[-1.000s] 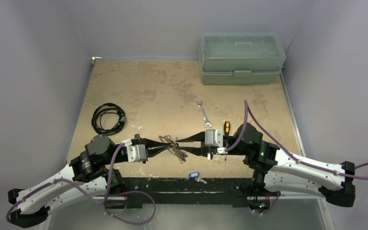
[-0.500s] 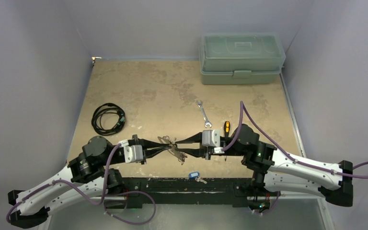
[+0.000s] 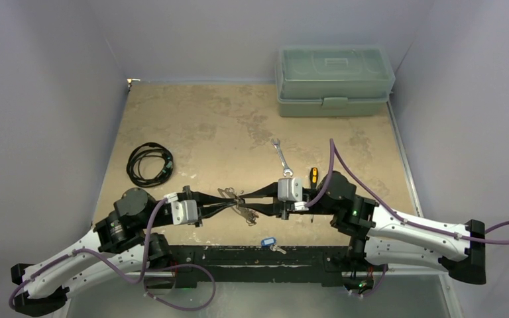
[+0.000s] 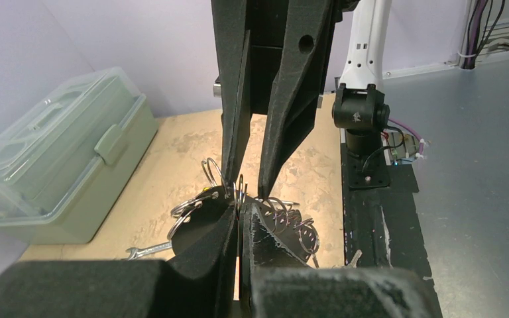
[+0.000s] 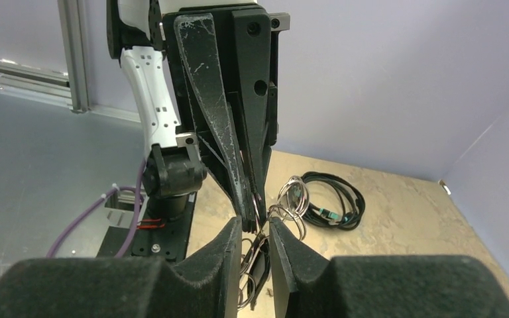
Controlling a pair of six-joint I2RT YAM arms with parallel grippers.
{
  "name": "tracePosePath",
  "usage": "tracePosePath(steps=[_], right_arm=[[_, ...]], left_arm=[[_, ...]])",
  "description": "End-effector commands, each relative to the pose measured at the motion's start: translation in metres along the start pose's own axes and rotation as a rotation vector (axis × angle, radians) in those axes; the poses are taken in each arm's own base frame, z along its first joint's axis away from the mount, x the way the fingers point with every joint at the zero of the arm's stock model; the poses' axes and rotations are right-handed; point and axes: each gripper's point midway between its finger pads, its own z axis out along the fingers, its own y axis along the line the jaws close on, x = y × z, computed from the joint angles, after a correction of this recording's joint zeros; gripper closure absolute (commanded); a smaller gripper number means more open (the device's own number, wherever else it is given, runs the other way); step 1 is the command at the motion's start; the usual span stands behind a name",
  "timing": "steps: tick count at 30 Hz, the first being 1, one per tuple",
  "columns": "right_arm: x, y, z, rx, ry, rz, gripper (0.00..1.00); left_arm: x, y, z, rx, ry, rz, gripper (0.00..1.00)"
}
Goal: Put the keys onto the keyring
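Note:
The keyring [image 3: 241,205], a bunch of silver wire rings on a dark flat piece, hangs well above the table between both arms. My left gripper [image 3: 234,201] is shut on one upright ring [image 4: 240,189], with more rings spilling to either side. My right gripper [image 3: 248,203] comes in from the opposite side. Its fingers [image 4: 230,159] stand apart, straddling that same ring and the left fingertips [image 5: 252,199]. From the right wrist, rings [image 5: 291,199] hang between and beyond my right gripper [image 5: 257,228]. One of the keys, blue-headed [image 3: 268,242], lies at the table's near edge.
A green toolbox [image 3: 335,81] stands at the back right. A silver wrench [image 3: 282,156] and a yellow-handled screwdriver [image 3: 313,175] lie behind the right wrist. A coiled black cable [image 3: 149,163] lies at the left. Grey walls enclose the table.
The right arm has crept a little to the left, toward the left gripper. The left gripper still holds its ring in the same place.

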Motion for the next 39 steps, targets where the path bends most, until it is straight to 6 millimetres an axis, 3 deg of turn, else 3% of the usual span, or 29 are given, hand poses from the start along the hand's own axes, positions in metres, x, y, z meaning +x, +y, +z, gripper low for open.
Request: tracePosePath(steps=[1,5,9,18,19,21,22,23,24,32,39], right_arm=[[-0.015,0.000,0.005,-0.010,-0.052,-0.003,0.78],[-0.012,0.000,0.009,-0.014,-0.044,0.000,0.84],[-0.014,-0.001,0.009,-0.012,-0.057,-0.002,1.00],[-0.017,0.001,0.001,-0.010,-0.064,-0.002,1.00],[-0.017,0.002,0.000,-0.012,-0.061,-0.003,1.00],[-0.016,0.003,-0.003,-0.018,-0.044,-0.009,1.00],[-0.014,0.004,-0.005,-0.021,-0.031,-0.015,1.00],[-0.014,0.004,-0.007,-0.021,-0.021,-0.022,1.00],[-0.013,0.004,-0.009,-0.022,-0.009,-0.026,1.00],[-0.011,0.014,-0.026,-0.080,0.085,-0.046,1.00],[-0.024,0.036,-0.031,-0.220,0.067,-0.044,1.00]], left_arm=[[-0.017,0.002,0.000,-0.005,-0.068,0.006,1.00],[-0.018,0.002,0.000,-0.003,-0.073,0.007,1.00],[-0.018,0.002,0.000,-0.005,-0.072,0.007,1.00],[-0.018,0.006,-0.002,-0.026,-0.059,0.006,1.00],[-0.017,0.007,-0.003,-0.032,-0.047,0.002,0.91],[-0.018,0.009,-0.004,-0.040,-0.029,-0.007,0.60],[-0.020,0.009,-0.006,-0.039,-0.023,-0.009,0.37],[-0.022,0.009,-0.008,-0.039,-0.017,-0.008,0.24],[-0.025,0.009,-0.011,-0.040,-0.014,-0.005,0.18],[-0.039,0.016,-0.025,-0.042,0.073,0.066,0.06],[-0.034,-0.004,-0.005,0.133,0.109,0.079,0.10]])
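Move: The left fingers are already shut on the keyring, whose plate and rings hang with their middle about 3 cm below that hand and 1 cm back and right. The right fingers stand slightly open around it, the middle some 1 cm back, 1 cm left and 3 cm below. On the table about 32 cm below the right hand, the blue-tagged key lies roughly 4 cm back and 8 cm right; the screwdriver is some 16 cm ahead and 21 cm right. The right fingers shut from slightly open and pinch the rings beside the left fingertips. Only then does the left hand open wide, let go and draw off, up about 4 cm and some 2 cm left. The right keeps its pinch and carries the keyring away rightward, down and back, roughly 2 cm each way, its fingertips tilting down some 10 degrees. ##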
